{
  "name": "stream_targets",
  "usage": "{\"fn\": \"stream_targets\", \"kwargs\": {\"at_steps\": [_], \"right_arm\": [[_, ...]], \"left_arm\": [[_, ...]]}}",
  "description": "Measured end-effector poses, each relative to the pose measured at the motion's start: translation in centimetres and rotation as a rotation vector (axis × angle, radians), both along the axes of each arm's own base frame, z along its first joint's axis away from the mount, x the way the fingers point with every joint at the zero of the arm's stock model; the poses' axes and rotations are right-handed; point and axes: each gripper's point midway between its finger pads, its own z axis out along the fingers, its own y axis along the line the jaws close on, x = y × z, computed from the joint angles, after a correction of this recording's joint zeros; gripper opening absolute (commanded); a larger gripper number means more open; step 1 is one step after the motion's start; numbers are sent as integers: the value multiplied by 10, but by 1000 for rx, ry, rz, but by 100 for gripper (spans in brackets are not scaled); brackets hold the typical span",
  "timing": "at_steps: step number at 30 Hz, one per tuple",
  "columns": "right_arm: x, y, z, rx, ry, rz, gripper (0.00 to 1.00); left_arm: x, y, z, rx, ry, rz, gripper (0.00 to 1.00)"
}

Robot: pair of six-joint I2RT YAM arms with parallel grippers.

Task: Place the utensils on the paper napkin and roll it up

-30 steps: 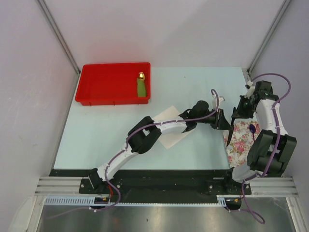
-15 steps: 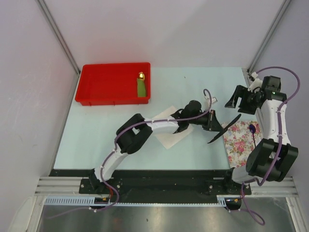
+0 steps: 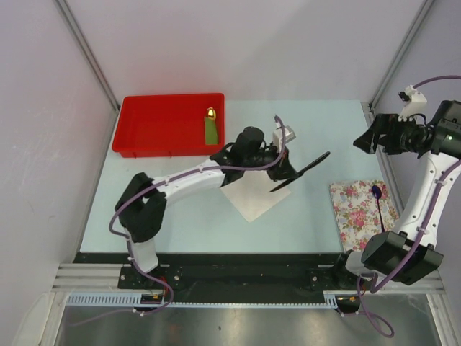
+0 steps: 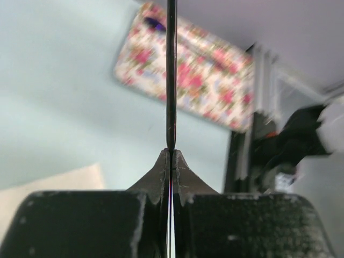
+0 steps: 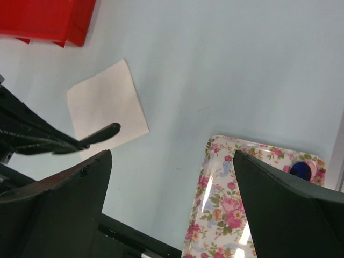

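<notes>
My left gripper [image 3: 287,175] is shut on the thin black knife [image 3: 306,167] and holds it in the air over the right corner of the white paper napkin [image 3: 252,203]. The left wrist view shows the knife [image 4: 171,80] edge-on, pinched at the fingertips of the left gripper [image 4: 171,155]. The spoon [image 3: 376,193], with its purple bowl, lies on the flower-printed tray [image 3: 356,213]. My right gripper [image 3: 371,138] hangs open and empty, high at the far right. In the right wrist view the right gripper [image 5: 172,156] stands wide above the napkin [image 5: 107,105], knife [image 5: 102,133] and spoon [image 5: 301,170].
A red bin [image 3: 171,124] at the back left holds a green piece with a gold tip [image 3: 210,128]. The left arm stretches across the table's middle. A frame post stands close to the right arm at the far right.
The right gripper let go of the knife, opened wide and rose away to the right. The left gripper shut on the knife and carried it left, over the napkin.
</notes>
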Motion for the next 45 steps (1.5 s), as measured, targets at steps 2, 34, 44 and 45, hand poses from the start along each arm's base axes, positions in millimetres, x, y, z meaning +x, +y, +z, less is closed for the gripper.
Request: {"fn": "stream_targets", "kwargs": {"at_steps": [2, 34, 44, 45], "right_arm": [[-4, 4, 5, -6, -8, 27, 100], [-90, 261, -62, -99, 363, 881, 67], [-90, 286, -78, -94, 411, 894, 61], [-91, 288, -79, -94, 410, 900, 60]], "left_arm": [[3, 22, -10, 66, -87, 5, 0], [-45, 167, 14, 369, -1733, -433, 0], [-39, 164, 11, 385, -1750, -430, 0], [-39, 163, 11, 384, -1751, -428, 0]]}}
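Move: The right hand is empty and open. The knife in the left hand's shut fingers lies about 20 cm to its left, 6 cm back and 9 cm lower. The napkin lies some 31 cm left, 3 cm back and 30 cm below; the floral tray about 12 cm back, 4 cm right and equally low. From the left hand, the napkin's middle is about 10 cm left, 3 cm ahead and 20 cm down. The right hand swings 30 cm left, part-closing around the knife the left carries 15 cm left and rolls. ##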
